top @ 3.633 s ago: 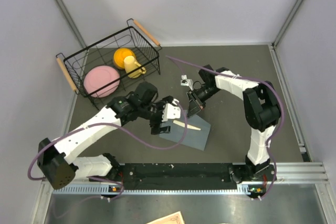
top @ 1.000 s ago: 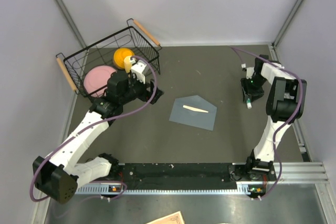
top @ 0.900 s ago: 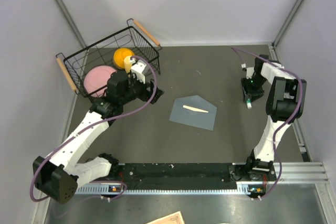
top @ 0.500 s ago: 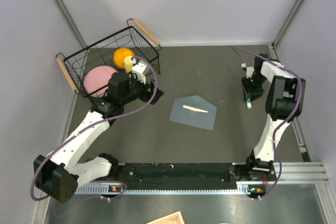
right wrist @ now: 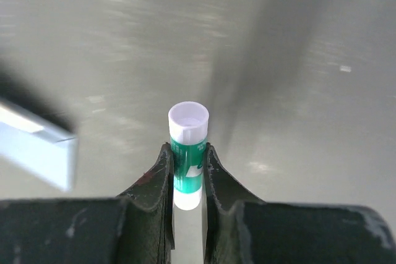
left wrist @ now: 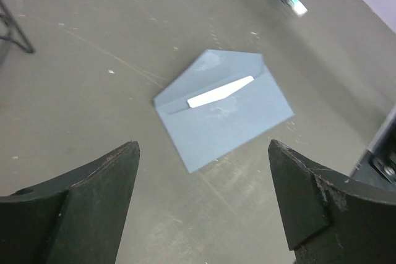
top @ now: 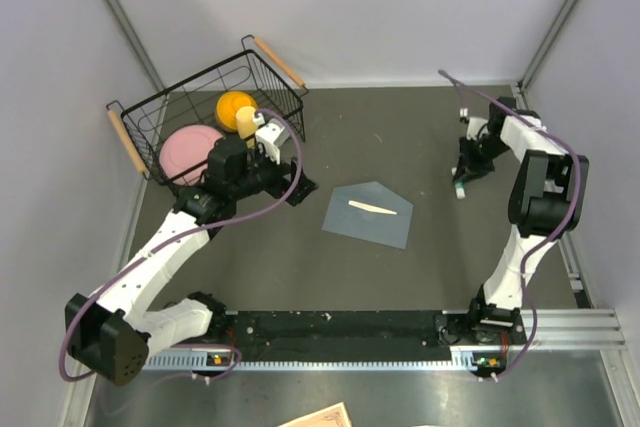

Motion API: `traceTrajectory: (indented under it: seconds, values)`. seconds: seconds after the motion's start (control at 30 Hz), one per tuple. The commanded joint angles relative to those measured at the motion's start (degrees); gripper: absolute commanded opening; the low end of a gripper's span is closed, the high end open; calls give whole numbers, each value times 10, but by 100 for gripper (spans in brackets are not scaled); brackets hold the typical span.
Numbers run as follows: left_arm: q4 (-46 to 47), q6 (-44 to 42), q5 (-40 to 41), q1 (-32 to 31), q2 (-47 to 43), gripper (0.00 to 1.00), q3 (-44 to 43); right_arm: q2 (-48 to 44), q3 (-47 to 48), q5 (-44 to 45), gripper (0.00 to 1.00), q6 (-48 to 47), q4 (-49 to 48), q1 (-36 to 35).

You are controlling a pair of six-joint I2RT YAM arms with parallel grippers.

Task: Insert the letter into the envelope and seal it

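Note:
The blue-grey envelope (top: 368,217) lies flat on the table's middle, its pointed flap facing the far side. Only a thin cream strip of the letter (top: 372,208) shows at its mouth. In the left wrist view the envelope (left wrist: 223,108) and the letter strip (left wrist: 221,92) lie well ahead of my left gripper (left wrist: 203,153), which is open and empty. Seen from above, the left gripper (top: 285,165) hovers to the envelope's left, near the basket. My right gripper (right wrist: 187,156) is shut on a white-and-green glue stick (right wrist: 188,143). That gripper (top: 462,177) holds the stick (top: 459,188) right of the envelope.
A black wire basket (top: 175,87) at the back left holds a pink plate (top: 193,152) and a yellow cup (top: 238,112). Grey walls enclose the table on three sides. A metal rail (top: 350,332) runs along the near edge.
My right gripper has closed on the glue stick and carried it a little left, toward the envelope. The left gripper has stayed open. The envelope has not moved.

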State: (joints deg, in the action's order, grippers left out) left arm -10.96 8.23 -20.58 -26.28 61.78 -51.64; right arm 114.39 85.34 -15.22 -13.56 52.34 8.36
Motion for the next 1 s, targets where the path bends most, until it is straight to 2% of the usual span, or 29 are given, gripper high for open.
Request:
traceTrajectory:
  seconds: [0.0, 0.03, 0.1, 0.17, 0.2, 0.23, 0.27, 0.3, 0.37, 0.43, 0.47, 0.5, 0.67, 0.8, 0.97]
  values:
    - [-13, -17, -136, 2, -2, 92, -27, -139, 13, -282, 0, 32, -22, -7]
    - [-13, -21, -181, 2, -4, 92, -28, -172, 15, -361, 0, 46, -41, -17]
    - [-2, -10, -217, 2, -17, 90, -20, -203, 22, -413, 0, 96, -66, -38]
    - [52, 12, -269, 2, -29, 87, 4, -254, 7, -462, 0, 161, -129, -77]
    - [92, 52, -293, 3, -39, 86, 16, -273, -3, -477, 0, 187, -164, -90]
    - [139, 82, -310, 2, -45, 83, 31, -290, -17, -483, 0, 216, -200, -110]
    - [245, 115, -330, 2, -48, 82, 63, -326, -51, -487, 0, 280, -287, -136]
    - [299, 185, -329, 1, -53, 81, 79, -340, -68, -492, 0, 311, -328, -151]
    - [435, 249, -293, 0, -50, 78, 122, -364, -105, -493, 0, 389, -432, -190]
    - [440, 283, -275, 0, -32, 76, 115, -384, -117, -491, 0, 421, -477, -213]
    - [461, 299, -269, 0, -17, 76, 117, -389, -126, -490, 0, 447, -496, -226]
    - [507, 323, -268, -3, -9, 75, 117, -398, -133, -488, 0, 466, -554, -244]
    - [557, 330, -274, -38, 21, 73, 95, -402, -170, -476, 0, 575, -660, -269]
    - [565, 329, -273, -63, 36, 65, 86, -397, -171, -474, 0, 607, -702, -288]
    - [585, 343, -267, -69, 61, 59, 61, -392, -175, -474, 0, 625, -728, -310]
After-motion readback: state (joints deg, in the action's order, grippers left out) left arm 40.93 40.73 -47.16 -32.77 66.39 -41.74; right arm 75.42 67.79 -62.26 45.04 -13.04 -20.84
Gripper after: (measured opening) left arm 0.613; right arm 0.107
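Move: Low over the table, the right gripper already holds the glue stick. The open left gripper, where the stick is headed, is about 40 cm to its left, 10 cm nearer the base and 20 cm higher. The envelope lies some 23 cm left of the right hand and 7 cm back, with the letter's white edge at nearly the same spot. From the left hand, the glue stick is about 39 cm right, 10 cm ahead and 20 cm lower. Sweeping the gripped glue stick up some 34 cm and left about 30 cm, the right arm carries it past the envelope's far side towards the left gripper, drawing back some 12 cm and swinging its fingers from down to leftward. The left hand comes back, right and up, 8–9 cm each way, turning clockwise, lifting its fingertips towards level and partly closing, still empty. ##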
